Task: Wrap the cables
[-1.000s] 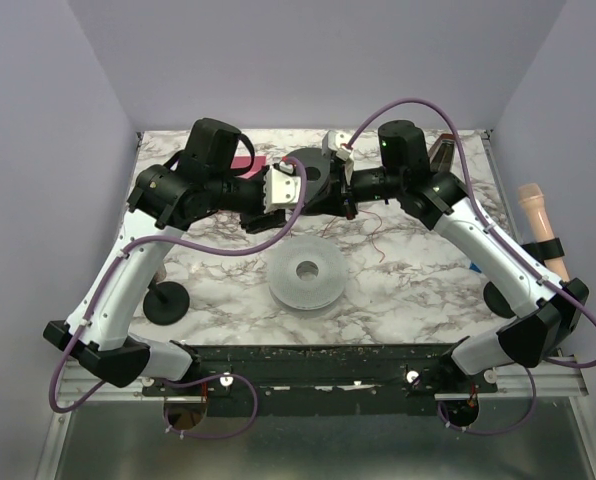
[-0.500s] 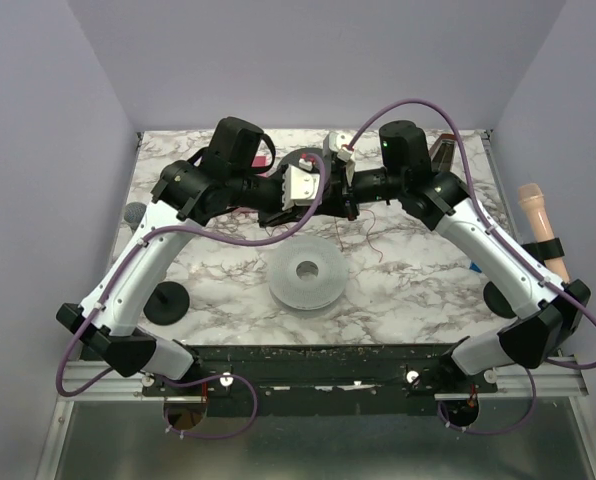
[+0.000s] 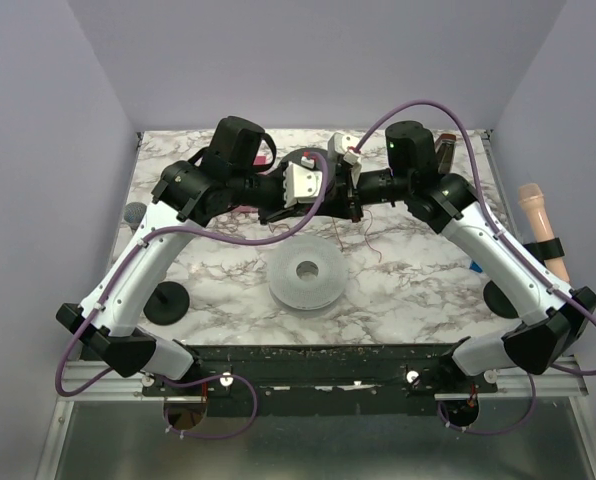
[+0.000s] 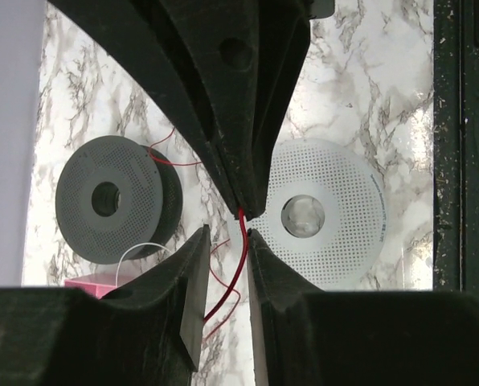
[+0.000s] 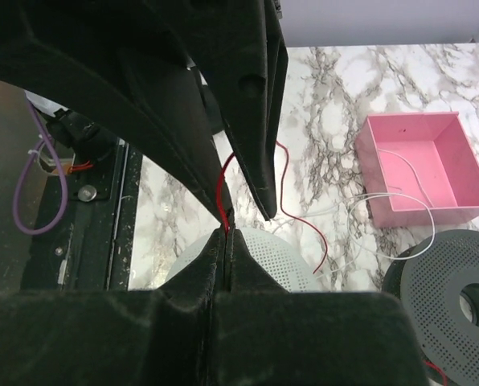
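Note:
The cable is a thin red wire (image 4: 241, 241). My right gripper (image 5: 225, 233) is shut on it, pinching it at its fingertips above the white perforated spool (image 4: 316, 213). From there the wire (image 5: 222, 189) runs up between the fingers of my left gripper (image 4: 227, 235), whose jaws stand open, narrowly, around it. In the top view both grippers meet tip to tip at mid-table, left gripper (image 3: 302, 210) against right gripper (image 3: 350, 203). More red wire (image 5: 316, 237) hangs in loose curls to the marble. A black spool (image 4: 111, 201) carries some red wire.
A pink box (image 5: 424, 165) with a thin white wire (image 5: 384, 201) trailing from it stands beside the black spool (image 5: 456, 297). The white spool (image 3: 306, 272) lies near the front. A black round foot (image 3: 165, 300) sits front left, a beige handle (image 3: 538, 215) at the right edge.
My left arm has swung right to meet the right gripper, and its jaws have narrowed around the red wire. The right gripper stays shut on the wire, barely moved.

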Robot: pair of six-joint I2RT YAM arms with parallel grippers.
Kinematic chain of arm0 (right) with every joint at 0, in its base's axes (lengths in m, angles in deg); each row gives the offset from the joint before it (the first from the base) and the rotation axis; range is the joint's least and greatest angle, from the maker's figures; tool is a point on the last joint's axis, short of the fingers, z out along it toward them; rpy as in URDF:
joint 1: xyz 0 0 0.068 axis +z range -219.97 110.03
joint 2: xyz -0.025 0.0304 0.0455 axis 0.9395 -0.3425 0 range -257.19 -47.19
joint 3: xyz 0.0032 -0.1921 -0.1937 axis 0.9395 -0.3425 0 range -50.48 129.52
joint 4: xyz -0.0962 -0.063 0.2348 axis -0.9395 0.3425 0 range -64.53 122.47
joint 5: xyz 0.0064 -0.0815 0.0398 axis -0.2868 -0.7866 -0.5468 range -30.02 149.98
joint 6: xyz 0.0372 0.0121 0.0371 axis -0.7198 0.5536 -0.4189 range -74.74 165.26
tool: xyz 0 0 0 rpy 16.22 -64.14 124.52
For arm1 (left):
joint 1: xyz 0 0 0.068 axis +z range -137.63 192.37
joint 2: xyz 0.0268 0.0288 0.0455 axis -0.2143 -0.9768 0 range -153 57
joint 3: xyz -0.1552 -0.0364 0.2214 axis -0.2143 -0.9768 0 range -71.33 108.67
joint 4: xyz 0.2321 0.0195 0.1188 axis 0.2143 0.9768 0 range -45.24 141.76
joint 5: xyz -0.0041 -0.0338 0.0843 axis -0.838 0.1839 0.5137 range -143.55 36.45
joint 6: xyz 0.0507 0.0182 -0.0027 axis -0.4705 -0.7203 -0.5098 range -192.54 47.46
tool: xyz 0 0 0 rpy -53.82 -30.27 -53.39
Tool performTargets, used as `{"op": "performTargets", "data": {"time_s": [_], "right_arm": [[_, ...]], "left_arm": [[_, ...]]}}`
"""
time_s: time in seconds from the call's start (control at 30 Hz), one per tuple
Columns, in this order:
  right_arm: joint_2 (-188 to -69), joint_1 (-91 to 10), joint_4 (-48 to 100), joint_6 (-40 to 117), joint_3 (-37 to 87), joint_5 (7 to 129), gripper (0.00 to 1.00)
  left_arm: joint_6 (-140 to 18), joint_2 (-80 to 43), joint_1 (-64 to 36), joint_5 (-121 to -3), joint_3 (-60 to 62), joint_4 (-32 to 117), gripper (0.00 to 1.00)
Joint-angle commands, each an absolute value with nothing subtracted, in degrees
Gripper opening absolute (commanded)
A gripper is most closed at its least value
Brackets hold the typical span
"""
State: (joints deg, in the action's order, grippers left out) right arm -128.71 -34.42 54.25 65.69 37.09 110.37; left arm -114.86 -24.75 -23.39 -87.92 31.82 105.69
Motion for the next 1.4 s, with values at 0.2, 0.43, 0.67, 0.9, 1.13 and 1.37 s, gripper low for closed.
{"op": "performTargets", "data": {"time_s": [0.2,0.43,0.67,0.9,1.13,1.37], "right_arm": [[-127.1,-34.1,54.3,66.5,36.9,111.0,0.01],[-127.2,-34.1,54.4,66.7,37.0,110.9,0.01],[-127.2,-34.1,54.7,66.7,37.1,110.4,0.01],[-127.4,-37.5,52.4,57.5,33.5,104.8,1.0],[-133.0,-49.6,47.2,38.9,21.7,100.6,1.0],[-138.5,-50.6,45.3,38.2,13.6,102.0,1.0]], "left_arm": [[-112.4,-23.8,-23.7,-88.0,33.0,104.3,0.31],[-111.6,-23.8,-23.8,-88.4,34.2,104.3,0.3],[-111.1,-23.9,-23.7,-88.4,34.6,104.4,0.0],[-104.5,-21.4,-21.3,-79.8,28.6,98.4,0.0],[-98.2,-18.2,-13.1,-80.1,19.3,91.0,0.0],[-97.0,-16.8,-9.1,-81.4,15.4,89.5,0.0]]}}
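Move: The red cable end is already between the left hand's half-open fingertips and is still pinched in the right hand's shut ones. The clear spool lies roughly 4 cm ahead of both hands and 31 cm below; the dark spool is some 30 cm ahead, and the pink box as far ahead but about 20 cm to the left. Slack red cable lies on the table about 13 cm ahead and 16 cm right of the right hand. With both hands nearly still above the clear spool, the left fingers close on the red cable end, and only then does the right hand open wide, let go and swing down about 19 cm, forward and right by some 9 cm each, rolling and tipping its fingers further down towards the slack red cable beside the spool. The left hand keeps its pinch and draws away forward-left, about 9 cm in all and sinking a little, towards the pink box, turning roughly 25 degrees counter-clockwise. ##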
